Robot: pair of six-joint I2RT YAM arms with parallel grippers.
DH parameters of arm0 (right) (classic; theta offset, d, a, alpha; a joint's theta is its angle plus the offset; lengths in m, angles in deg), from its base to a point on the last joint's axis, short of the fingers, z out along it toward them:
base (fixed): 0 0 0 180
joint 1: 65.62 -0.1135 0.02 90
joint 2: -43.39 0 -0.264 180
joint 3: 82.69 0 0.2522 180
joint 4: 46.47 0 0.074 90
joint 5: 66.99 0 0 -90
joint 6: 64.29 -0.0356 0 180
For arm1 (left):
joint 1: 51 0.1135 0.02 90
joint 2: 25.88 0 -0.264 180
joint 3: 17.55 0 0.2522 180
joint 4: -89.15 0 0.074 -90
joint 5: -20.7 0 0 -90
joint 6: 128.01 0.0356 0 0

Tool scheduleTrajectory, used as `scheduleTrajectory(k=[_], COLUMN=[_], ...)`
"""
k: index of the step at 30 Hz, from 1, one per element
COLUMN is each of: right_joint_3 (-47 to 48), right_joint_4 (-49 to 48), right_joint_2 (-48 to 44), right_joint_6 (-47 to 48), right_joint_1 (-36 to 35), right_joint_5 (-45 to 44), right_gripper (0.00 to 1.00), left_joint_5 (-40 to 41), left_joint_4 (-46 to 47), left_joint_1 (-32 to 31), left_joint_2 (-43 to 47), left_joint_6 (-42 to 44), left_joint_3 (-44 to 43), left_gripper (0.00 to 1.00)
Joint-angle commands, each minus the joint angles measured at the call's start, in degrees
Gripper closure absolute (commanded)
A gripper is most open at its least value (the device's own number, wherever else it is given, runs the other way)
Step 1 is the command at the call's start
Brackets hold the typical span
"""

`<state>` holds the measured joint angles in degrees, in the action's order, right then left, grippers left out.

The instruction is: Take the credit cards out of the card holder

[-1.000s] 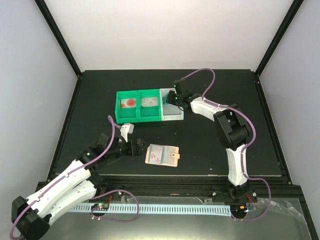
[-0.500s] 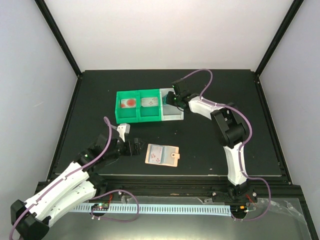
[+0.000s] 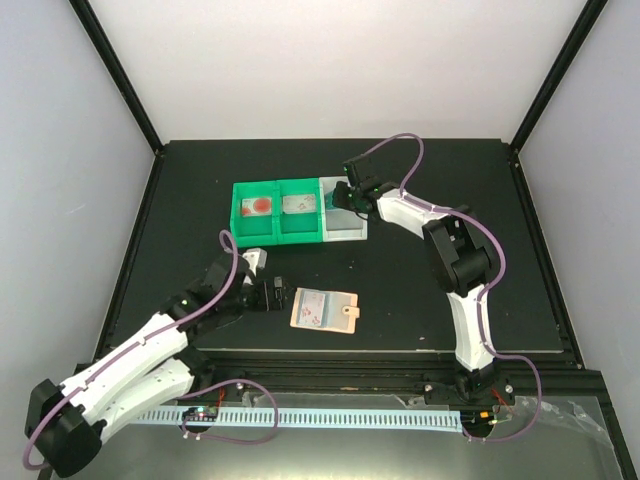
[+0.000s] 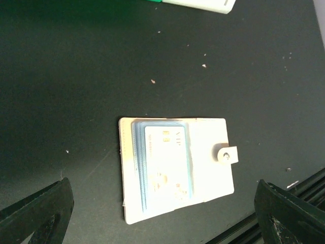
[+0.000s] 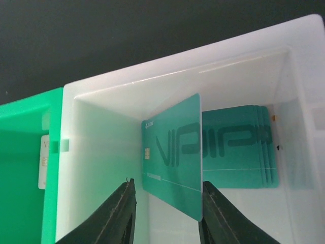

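Observation:
The tan card holder [image 3: 325,309] lies open and flat on the black table. A pale card with bluish edges [image 4: 165,162] sits in its pocket, and the snap tab [image 4: 225,155] is on its right. My left gripper [image 3: 278,296] hovers just left of the holder, open wide and empty; only its fingertips [image 4: 38,213] show in the wrist view. My right gripper [image 5: 165,185] hangs over the white compartment [image 5: 101,152] of the bin. Its jaws stand apart around a tilted teal credit card [image 5: 175,152], with a gap on the left side. Several teal cards [image 5: 238,147] lie stacked on that compartment's floor.
The green-and-white bin tray [image 3: 280,232] stands mid-table. Its two green compartments hold a card with a red mark [image 3: 258,207] and a pale card [image 3: 299,204]. The table's near edge [image 4: 304,188] runs close in front of the holder.
My right gripper's jaws have parted around the teal card above the white compartment. The left gripper drew back slightly, then returned toward the holder.

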<state>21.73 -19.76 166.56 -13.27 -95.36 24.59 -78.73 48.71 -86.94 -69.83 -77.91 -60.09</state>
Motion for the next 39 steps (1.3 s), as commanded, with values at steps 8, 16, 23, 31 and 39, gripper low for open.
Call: scheduleTrajectory(k=[8,16,23,31,39], right_joint_3=[0.81,-3.34,-13.19,-26.01,-40.11], right_joint_4=[4.70,6.53,4.85,4.78,3.31], right_joint_2=[-6.03,-12.27,-21.75,-35.50,-47.85], right_joint_6=[3.63,5.99,8.32,10.42,9.14], right_joint_1=[0.38,0.38,0.27,0.20,-0.46], right_joint_5=[-1.54,0.34,3.76,7.29,12.59], right_gripper=[0.48,0.38,0.37,0.37,0.37], left_joint_5=[-2.36,-4.97,-7.85,-12.62,-17.52], left_joint_4=[5.20,12.02,16.92,25.88,35.05], left_joint_1=[0.57,0.55,0.53,0.48,-0.50], left_joint_2=[-10.12,-17.29,-22.50,-23.43,-24.74], left_joint_6=[0.84,0.69,-0.52,-3.88,-10.50], left_joint_3=[1.03,3.27,4.30,8.07,12.34], left_gripper=[0.01,0.01,0.02,0.10,0.28])
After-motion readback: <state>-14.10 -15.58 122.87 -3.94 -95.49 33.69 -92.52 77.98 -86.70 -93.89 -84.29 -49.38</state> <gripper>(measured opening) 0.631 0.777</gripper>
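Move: Out in the white compartment, the right hand has the loosely leaning teal card about 2 cm ahead of its point. The card holder lies some 31 cm back, 3 cm left and 6 cm below; the middle green compartment is about 10 cm left and 1 cm back. From the left hand the card holder is about 11 cm right, 2 cm back and 11 cm down, the white compartment roughly 28 cm ahead and 13 cm right. Opening wider, the right hand lets go of the teal card, lifts clear of the white compartment, then swings back about 17 cm and somewhat right, nearer the card holder. Meanwhile the left hand sinks about 9 cm, then slides rightward to the card holder's left part, its wrist tipping down and its fingers starting to narrow; contact can't be seen. ##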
